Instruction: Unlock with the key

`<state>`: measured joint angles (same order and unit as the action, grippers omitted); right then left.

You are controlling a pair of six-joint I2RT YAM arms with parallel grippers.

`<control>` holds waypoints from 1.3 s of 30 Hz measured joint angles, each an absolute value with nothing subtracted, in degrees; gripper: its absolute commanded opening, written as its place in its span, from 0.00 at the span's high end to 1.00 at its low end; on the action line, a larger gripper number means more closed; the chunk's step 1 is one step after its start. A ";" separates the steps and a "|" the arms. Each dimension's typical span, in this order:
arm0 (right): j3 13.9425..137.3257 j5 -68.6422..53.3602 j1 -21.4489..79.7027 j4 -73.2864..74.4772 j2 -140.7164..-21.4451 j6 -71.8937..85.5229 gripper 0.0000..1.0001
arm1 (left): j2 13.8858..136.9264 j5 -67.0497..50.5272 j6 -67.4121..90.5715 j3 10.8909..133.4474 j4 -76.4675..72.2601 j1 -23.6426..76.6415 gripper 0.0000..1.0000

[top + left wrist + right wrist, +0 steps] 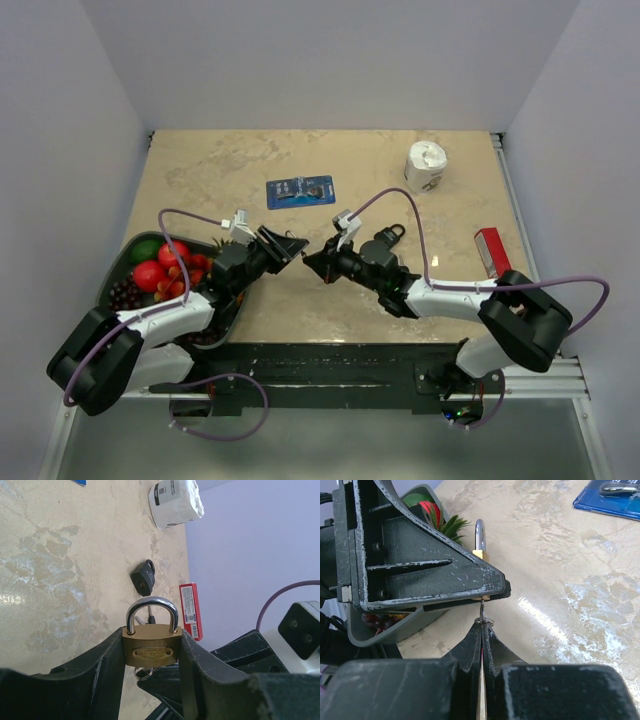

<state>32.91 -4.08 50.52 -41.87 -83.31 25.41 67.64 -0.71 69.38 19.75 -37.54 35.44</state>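
Observation:
My left gripper (293, 246) (152, 636) is shut on a small brass padlock (152, 647) and holds it above the table, silver shackle closed and pointing away. The padlock also shows in the right wrist view (479, 554). My right gripper (313, 262) (482, 628) is shut on a tiny all-silver key (482, 611) with a split ring (143, 673); its tip meets the padlock's underside. A black padlock (386, 244) (143, 578) lies on the table behind. A black-headed key (151, 614) shows through the shackle; the rest of the bunch is hidden.
A dark bowl (118, 268) of fruit stands at the left by my left arm. A blue card (300, 191) lies at the back centre, a white roll (425, 166) (175, 502) at the back right, and a red box (490, 250) (191, 611) at the right edge.

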 measured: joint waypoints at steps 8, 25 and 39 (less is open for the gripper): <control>32.67 -5.76 50.48 -41.21 -82.21 27.16 0.73 | 67.42 -2.31 69.38 19.75 -37.54 34.87 1.00; 31.27 -6.83 50.46 -41.32 -81.58 29.28 0.60 | 66.28 -3.90 69.36 19.75 -37.43 34.87 1.00; 31.55 -5.28 50.46 -42.09 -81.95 29.41 0.51 | 65.43 -4.43 69.34 19.14 -37.34 34.87 1.00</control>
<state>31.55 -5.28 50.46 -42.09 -81.95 29.41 65.43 -4.43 69.34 19.14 -37.34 34.87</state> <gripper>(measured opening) 0.486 0.461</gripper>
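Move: The key stands in the brass padlock's underside, its bow and ring at the right hand's shut fingertips, about 1 cm ahead and 1 cm left; the padlock, gripped by the left hand, is some 2 cm ahead and 3 cm left. From the left hand the key is about 1 cm back and 3 cm right. The black padlock lies roughly 13 cm ahead, 18 cm right and 14 cm below the right hand. The right hand spreads its fingers from shut to about half open, coming free of the key's ring as it backs some 1.5 cm from the brass padlock and rises about as much, then sinks again by a little under 2 cm and eases slightly forward and up, leaving the open tips on either side of the ring. The left hand keeps its grip on the padlock's body, drifting about 1 cm back and roughly as far up with hardly any turn. ##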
